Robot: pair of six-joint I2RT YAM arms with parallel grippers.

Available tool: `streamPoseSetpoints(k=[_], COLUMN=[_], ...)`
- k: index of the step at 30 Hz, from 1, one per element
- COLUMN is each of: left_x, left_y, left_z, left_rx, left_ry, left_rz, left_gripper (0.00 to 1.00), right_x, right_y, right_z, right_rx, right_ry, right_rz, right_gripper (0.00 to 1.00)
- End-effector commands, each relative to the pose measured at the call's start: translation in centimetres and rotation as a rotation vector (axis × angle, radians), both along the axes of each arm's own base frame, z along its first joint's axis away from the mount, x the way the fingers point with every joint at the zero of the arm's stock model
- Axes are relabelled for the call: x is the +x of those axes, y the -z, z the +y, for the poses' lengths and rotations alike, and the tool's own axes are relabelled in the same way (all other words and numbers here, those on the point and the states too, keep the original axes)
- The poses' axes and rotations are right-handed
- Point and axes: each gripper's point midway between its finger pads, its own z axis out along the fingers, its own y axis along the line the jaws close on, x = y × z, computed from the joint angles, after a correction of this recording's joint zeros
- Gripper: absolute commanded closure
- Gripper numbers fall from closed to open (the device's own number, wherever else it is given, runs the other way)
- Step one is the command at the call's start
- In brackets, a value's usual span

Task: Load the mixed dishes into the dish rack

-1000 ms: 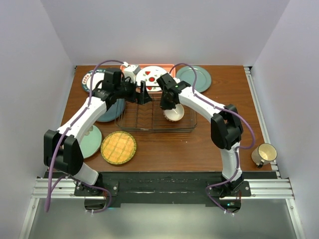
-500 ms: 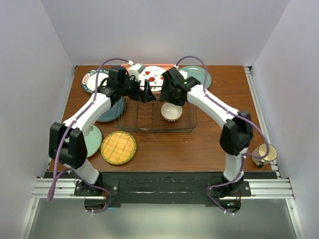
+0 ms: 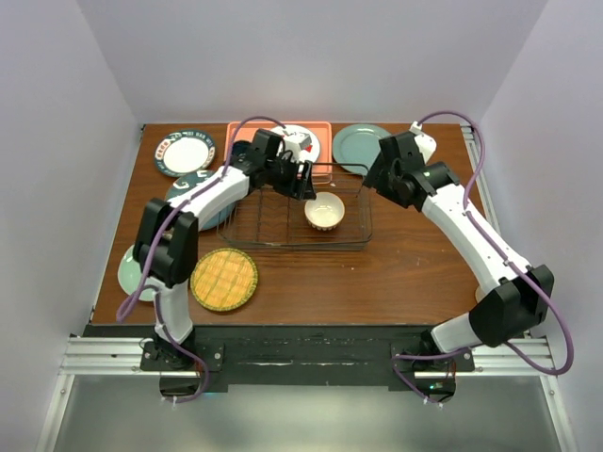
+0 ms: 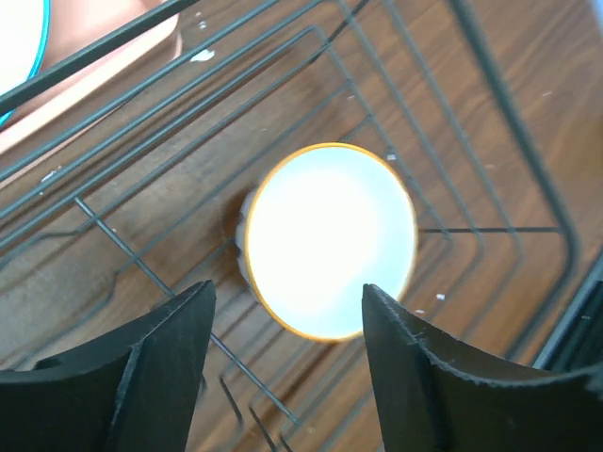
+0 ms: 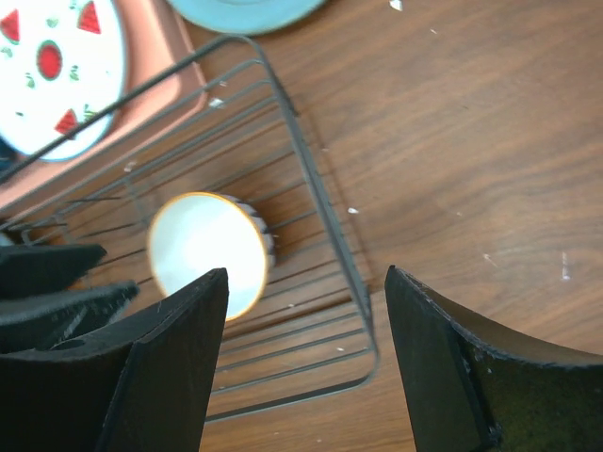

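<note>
A small cream ribbed bowl (image 3: 324,211) stands upright inside the dark wire dish rack (image 3: 254,231). My left gripper (image 3: 306,180) hangs open and empty above the rack, just left of the bowl; its view shows the bowl (image 4: 330,240) beyond its tips (image 4: 287,377). My right gripper (image 3: 371,180) is open and empty above the rack's right end, its view showing the bowl (image 5: 207,250) and rack (image 5: 320,202) below its tips (image 5: 306,367). The yellow woven plate (image 3: 224,280), white green-rimmed plate (image 3: 185,153), dark teal plate (image 3: 187,185) and pale green plate (image 3: 130,273) lie on the table.
A salmon-pink tray (image 3: 247,129) behind the rack holds the white plate with red fruit marks (image 3: 300,139). The plain grey-green plate (image 3: 358,145) lies to its right. The left arm crosses over the teal plate. My right arm's elbow hangs over the table's right front.
My right gripper has let go of the ribbed bowl in the rack and drawn back to the right. My left gripper has moved right, over the rack beside the bowl.
</note>
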Motion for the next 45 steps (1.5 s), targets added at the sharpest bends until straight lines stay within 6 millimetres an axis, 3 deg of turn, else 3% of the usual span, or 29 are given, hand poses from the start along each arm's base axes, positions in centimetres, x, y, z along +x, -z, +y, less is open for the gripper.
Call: streamPoseSetpoints(k=[1,2,4,6,14,17,21,23,26,27,28,31,34,38,39,41,42,45], left_x=[2.9,3.8,4.2,4.8,3.2,3.1,3.1,3.0,2.7,2.8,3.0,3.5,4.1,4.6,4.6,5.3,5.1,6.0], left_y=[0.7,-0.2,2.0,2.9,5.4,5.8,5.4,5.4,5.5,5.5,5.7,5.1,3.2,-1.0,-1.4,-4.1,-4.1,-7.0], left_z=[-0.9,-1.5,-1.3,-1.1,-1.9,-1.8,-2.2,-2.3,-2.7,-2.6,-2.5,-2.4,-2.9,-4.2,-4.1,-4.4,-4.4,-4.5], left_rx=[0.076,0.076,0.123,0.162,0.156,0.161,0.155,0.170,0.191,0.204,0.222,0.263,0.277,0.297,0.321,0.350,0.379,0.419], left_ry=[0.009,0.031,0.042,0.045,0.146,0.147,0.153,0.183,0.193,0.184,0.172,0.142,0.120,0.106,0.111,0.065,0.083,0.040], left_rz=[-0.078,-0.114,-0.079,-0.077,0.009,0.021,0.008,-0.018,-0.030,-0.036,-0.042,-0.086,-0.168,-0.339,-0.382,-0.509,-0.550,-0.724], left_gripper=[0.37,0.39,0.43,0.44,0.48,0.56,0.75,0.77,0.88,1.00,1.00,1.00,1.00,1.00,1.00,1.00,1.00,1.00], right_x=[-0.1,-0.3,-0.5,-0.7,-0.6,-0.4,-0.2,-0.2,-0.2,-0.1,-0.2,-0.3,-0.5,-0.6,-0.7,-0.7,-0.7,-0.7], right_y=[0.5,0.9,1.2,1.3,1.6,1.6,1.9,2.0,2.1,2.1,2.2,2.3,2.3,2.3,2.3,2.1,2.2,2.2], right_z=[-0.2,-0.4,-0.6,-1.0,-3.1,-3.6,-4.0,-4.1,-4.3,-4.4,-4.4,-4.5,-4.7,-5.0,-5.2,-5.4,-5.5,-5.7], right_rx=[0.023,0.020,0.012,0.002,-0.007,-0.006,-0.004,-0.002,0.002,0.005,0.007,0.011,0.014,0.017,0.015,0.014,0.016,0.020], right_ry=[0.018,0.016,0.010,0.008,0.025,0.027,0.029,0.023,0.023,0.023,0.021,0.021,0.023,0.031,0.033,0.039,0.043,0.046], right_rz=[-0.020,-0.010,-0.002,0.000,0.007,0.010,0.019,0.023,0.025,0.025,0.028,0.029,0.030,0.030,0.033,0.028,0.031,0.032], right_gripper=[0.29,0.29,0.29,0.30,0.29,0.29,0.30,0.30,0.30,0.30,0.30,0.30,0.30,0.30,0.30,0.30,0.30,0.30])
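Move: The bowl sits in the right part of the dish rack, its middle about 5 cm to the left hand's right, 2 cm back and 8 cm below. The rack's middle is some 3 cm left of this hand, 3 cm back and 8 cm down. The watermelon plate lies about 14 cm ahead and 3 cm left, the grey-green plate 15 cm ahead and 16 cm right, both some 13 cm below. From the right hand the bowl is about 13 cm left, 1 cm back and 16 cm down. The left hand reaches forward about 4 cm while sinking to the bowl's far-left rim, some 6 cm down in all, draws back a little and shuts its open fingers to pinch the thin rim, then rises about 3 cm and eases right, the wrist tilting some 30 degrees overall until the fingers point more steeply down. Meanwhile the empty right hand, fingers still open, backs off to the right by about 5 cm and sinks 3 to 4 cm, leaving the bowl to the left hand. ##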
